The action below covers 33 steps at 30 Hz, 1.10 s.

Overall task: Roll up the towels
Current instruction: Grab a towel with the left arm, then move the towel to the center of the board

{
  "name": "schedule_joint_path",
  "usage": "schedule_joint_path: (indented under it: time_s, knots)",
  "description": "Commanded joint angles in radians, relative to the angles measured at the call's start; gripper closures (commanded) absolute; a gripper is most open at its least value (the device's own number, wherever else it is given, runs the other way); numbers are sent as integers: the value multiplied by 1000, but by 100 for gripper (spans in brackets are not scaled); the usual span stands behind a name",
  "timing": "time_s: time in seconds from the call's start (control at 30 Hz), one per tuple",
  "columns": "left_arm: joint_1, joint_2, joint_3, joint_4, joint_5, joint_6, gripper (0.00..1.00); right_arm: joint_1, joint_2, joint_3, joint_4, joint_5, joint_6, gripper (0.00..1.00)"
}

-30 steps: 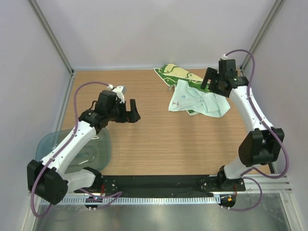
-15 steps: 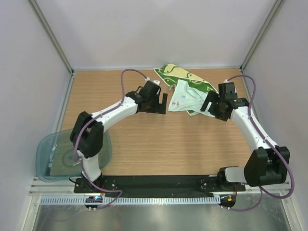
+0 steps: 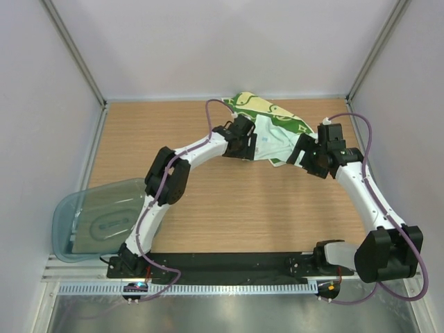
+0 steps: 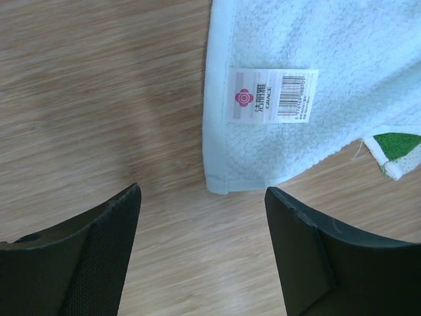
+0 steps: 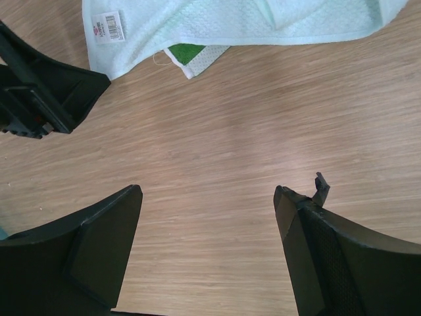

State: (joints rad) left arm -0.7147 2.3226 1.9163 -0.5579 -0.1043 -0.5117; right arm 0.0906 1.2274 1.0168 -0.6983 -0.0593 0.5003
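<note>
A plain pale mint-blue towel [image 3: 276, 142] lies crumpled at the back right of the table, on top of a green towel with cream patches [image 3: 267, 109]. My left gripper [image 3: 248, 147] is at the mint towel's left edge. In the left wrist view its open jaws [image 4: 202, 189] hover over bare wood just short of the towel's corner [image 4: 220, 181], below the sewn label [image 4: 273, 95]. A green corner [image 4: 396, 147] peeks out beside it. My right gripper [image 3: 309, 157] stands open [image 5: 207, 191] over bare wood near the mint towel [image 5: 250, 20], holding nothing.
A translucent teal-grey bin [image 3: 104, 222] sits at the near left edge of the wooden table [image 3: 229, 208]. The left gripper's black fingers [image 5: 39, 92] show in the right wrist view. White walls enclose the back and sides.
My left arm has swung from the left of the table across to the mint towel's left corner. The right gripper has come down towards the towel's near right side.
</note>
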Motion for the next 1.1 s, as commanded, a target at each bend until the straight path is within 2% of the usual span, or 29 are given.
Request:
schedule_joint_path:
  time_s: [0.0,0.2,0.3,0.33,0.4,0.43,0.57,0.7,0.77,0.83,0.93,0.97,1.07]
  knots:
    - [-26,33,93,-58,-24,25,26,1,-20,19,-4,-30,-26,11]
    - [-61,145,231,-158,-89,52,46,1,-13,22,-7,-33,-34,11]
    - [-61,164,247,-174,-100,48,62,3,-11,19,-4,-31,-35,11]
    - [-61,167,250,-174,-100,52,74,3,-9,17,-4,-27,-39,11]
    - [-60,172,263,-177,-95,56,88,1,-9,12,-4,-22,-39,11]
    - [-60,172,274,-183,-95,59,100,1,-8,8,-3,-17,-39,11]
    - [-61,129,354,-244,-69,62,100,3,1,14,-1,18,-43,11]
    - [-68,-4,441,-321,-81,68,100,1,9,52,-21,55,-45,11]
    - [-69,-124,416,-345,-124,64,100,1,11,75,-23,101,-42,10]
    - [-69,-263,336,-353,-159,53,100,1,18,97,-30,134,-36,10]
    - [-69,-399,77,-320,-176,30,100,3,37,105,-38,160,-28,11]
    - [-69,-475,-62,-313,-176,22,100,1,46,106,-41,171,-26,11]
    - [-69,-584,-267,-251,-160,-20,100,3,96,101,-38,159,-26,15]
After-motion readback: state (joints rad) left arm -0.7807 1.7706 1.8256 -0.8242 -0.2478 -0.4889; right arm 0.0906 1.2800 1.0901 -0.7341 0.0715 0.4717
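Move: The light-blue towel's near-left corner lies almost between the left hand's open fingers, about 2 cm to the right and 2 cm below; the towel's middle is some 11 cm to the right and 4 cm farther out. The green patterned towel, partly underneath it, has its middle roughly 12 cm ahead of the left hand and 6 cm to its right. From the right hand, the light-blue towel's middle lies about 16 cm ahead, 3 cm left and 14 cm below. The light-blue towel's near-left corner is pinched as the left hand slides about 3 cm right, sinks a centimetre and shuts its fingers. After a brief hold it lifts the corner quickly, some 22 cm, then also draws back and left by about 8 cm each, the fingers tipping to point more steeply down. The empty right hand stays open, drifting about 2 cm right late on. ##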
